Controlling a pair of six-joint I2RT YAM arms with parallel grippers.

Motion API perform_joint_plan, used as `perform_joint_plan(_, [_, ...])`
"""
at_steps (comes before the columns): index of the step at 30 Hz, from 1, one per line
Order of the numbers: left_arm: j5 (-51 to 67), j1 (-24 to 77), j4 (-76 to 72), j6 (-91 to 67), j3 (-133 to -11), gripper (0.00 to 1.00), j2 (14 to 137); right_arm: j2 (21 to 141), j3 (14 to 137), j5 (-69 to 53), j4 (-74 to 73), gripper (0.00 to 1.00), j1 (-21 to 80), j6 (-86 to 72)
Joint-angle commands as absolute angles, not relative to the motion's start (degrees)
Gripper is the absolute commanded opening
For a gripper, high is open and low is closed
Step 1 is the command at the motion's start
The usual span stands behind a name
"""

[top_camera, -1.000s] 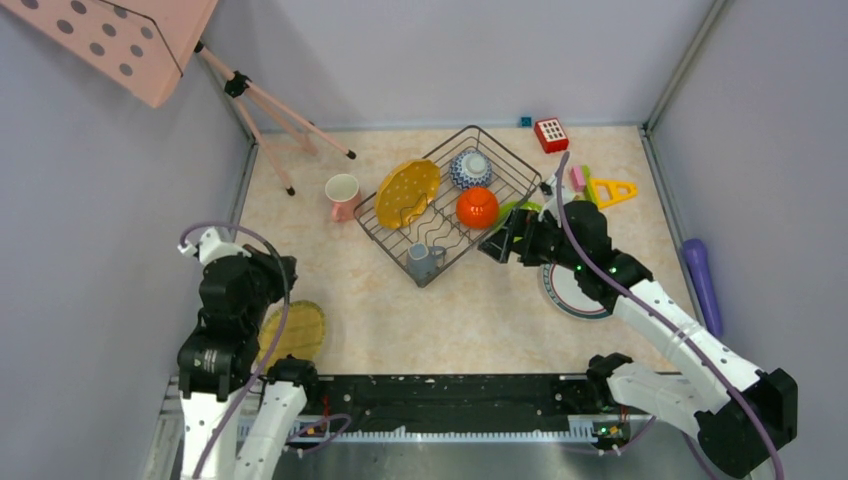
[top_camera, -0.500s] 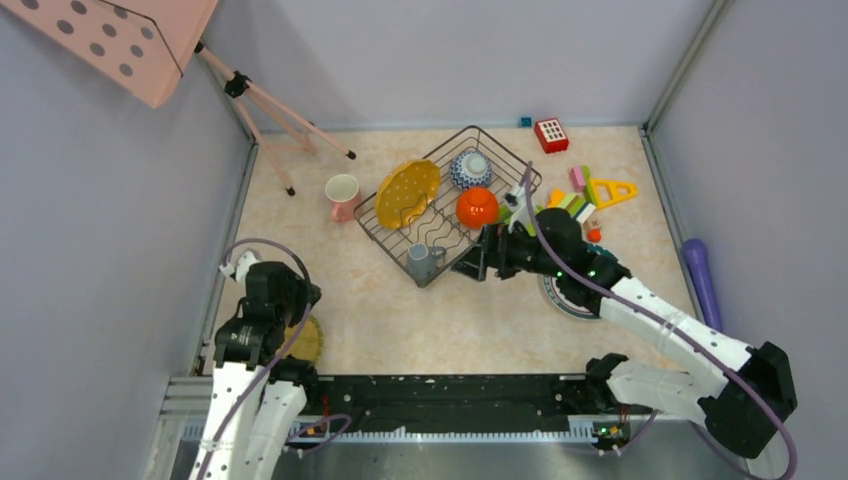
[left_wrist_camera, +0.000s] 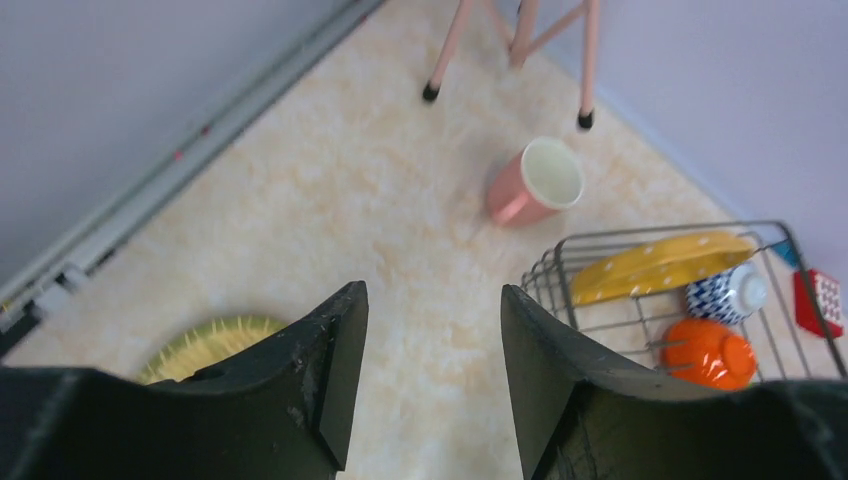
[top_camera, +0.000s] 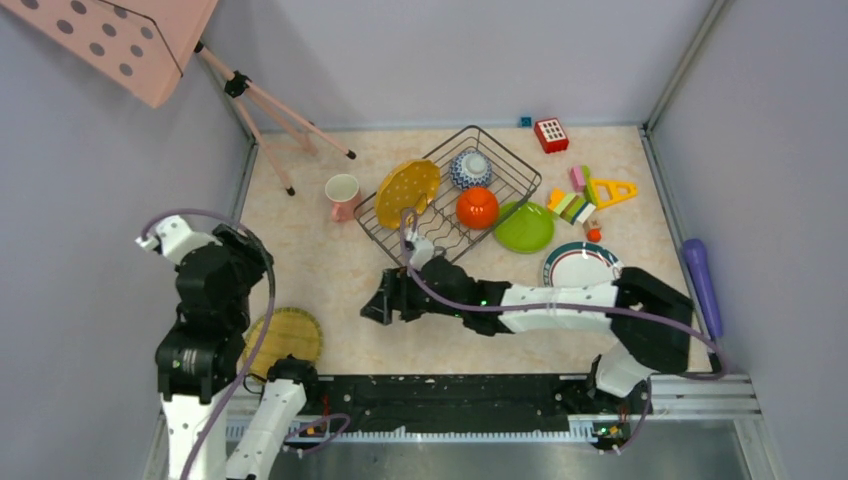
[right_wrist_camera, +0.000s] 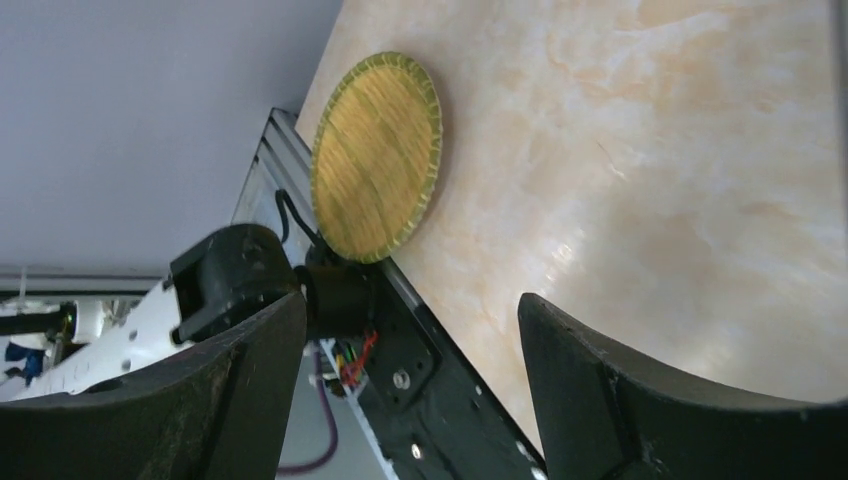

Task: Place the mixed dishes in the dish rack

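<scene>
The dish rack (top_camera: 497, 160) stands at the back middle and holds a yellow scalloped plate (top_camera: 408, 190), a patterned bowl (top_camera: 470, 168) and an orange-red bowl (top_camera: 477, 207). A pink mug (top_camera: 342, 195) stands left of the rack. A lime green plate (top_camera: 524, 227) and a white green-rimmed plate (top_camera: 580, 265) lie to its right. Another yellow scalloped plate (top_camera: 288, 335) lies flat at the front left. My right gripper (top_camera: 375, 305) is open and empty, stretched low across the table, with that plate (right_wrist_camera: 377, 155) ahead of it. My left gripper (left_wrist_camera: 432, 290) is open and empty above the table, beside that plate (left_wrist_camera: 205, 343).
Coloured toy blocks (top_camera: 585, 195) and a red block (top_camera: 551, 133) lie at the back right. A purple cylinder (top_camera: 702, 280) rests by the right wall. A pink tripod (top_camera: 270, 115) stands at the back left. The black base rail (top_camera: 450, 395) runs along the front edge.
My right arm has swung from the rack's right side down to the front middle, uncovering the green and white plates. My left gripper has opened and drawn back off the yellow plate.
</scene>
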State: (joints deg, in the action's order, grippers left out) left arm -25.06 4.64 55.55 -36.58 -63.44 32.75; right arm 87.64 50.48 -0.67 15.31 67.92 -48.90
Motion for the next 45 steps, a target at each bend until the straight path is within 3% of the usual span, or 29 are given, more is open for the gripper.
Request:
perform_joint_plan(1, [-28.5, 4.6, 53.4, -27.2, -73.4, 0.57, 34.7, 97.8, 60.2, 3.5, 23.3, 0.76, 71.6, -53.6])
perform_joint_plan(12, [-18.4, 4.6, 52.5, -27.1, -77.8, 0.56, 37.5, 118.8, 74.2, 3.8, 23.3, 0.71, 74.7, -63.9])
perform_joint_plan(27, [-16.5, 4.6, 50.2, -26.8, -74.5, 0.56, 35.8, 131.9, 83.1, -1.7, 22.3, 0.69, 77.3, -76.4])
perform_joint_plan(32, [-17.6, 4.6, 50.5, -26.5, -74.3, 0.56, 35.1, 133.1, 84.0, -1.3, 20.0, 0.53, 77.5, -78.7])
perform_joint_plan(38, [-17.7, 4.6, 50.8, -26.6, -73.7, 0.56, 34.7, 131.9, 82.5, 3.0, 18.6, 0.0, 77.3, -78.1])
perform_joint_plan(45, [-15.0, 4.6, 51.3, -26.5, -73.0, 0.56, 34.4, 122.4, 82.1, 13.9, 12.3, 0.0, 77.2, -62.8])
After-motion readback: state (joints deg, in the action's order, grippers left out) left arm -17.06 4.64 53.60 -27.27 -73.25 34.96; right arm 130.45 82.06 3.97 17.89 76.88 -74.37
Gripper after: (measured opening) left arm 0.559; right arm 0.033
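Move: The woven plate lies flat some 24 cm to the right hand's left, about 3 cm nearer the base and 14 cm below. The dish rack's middle is about 28 cm ahead of that hand, 10 cm to its right and 11 cm below, the grey mug in its near corner 15 cm ahead, 5 cm right and 10 cm below. From the left hand the plate is about 7 cm back, 2 cm left and 28 cm below. The woven plate's right rim is what the open right hand goes for: it sweeps left about 16 cm while dropping some 12 cm and easing back slightly, rolling some 25 degrees so its forward side dips. Low over the table the fingers shut and pinch the rim, then rise barely a centimetre. The empty left hand rises about 9 cm, then settles back a little, staying open. ##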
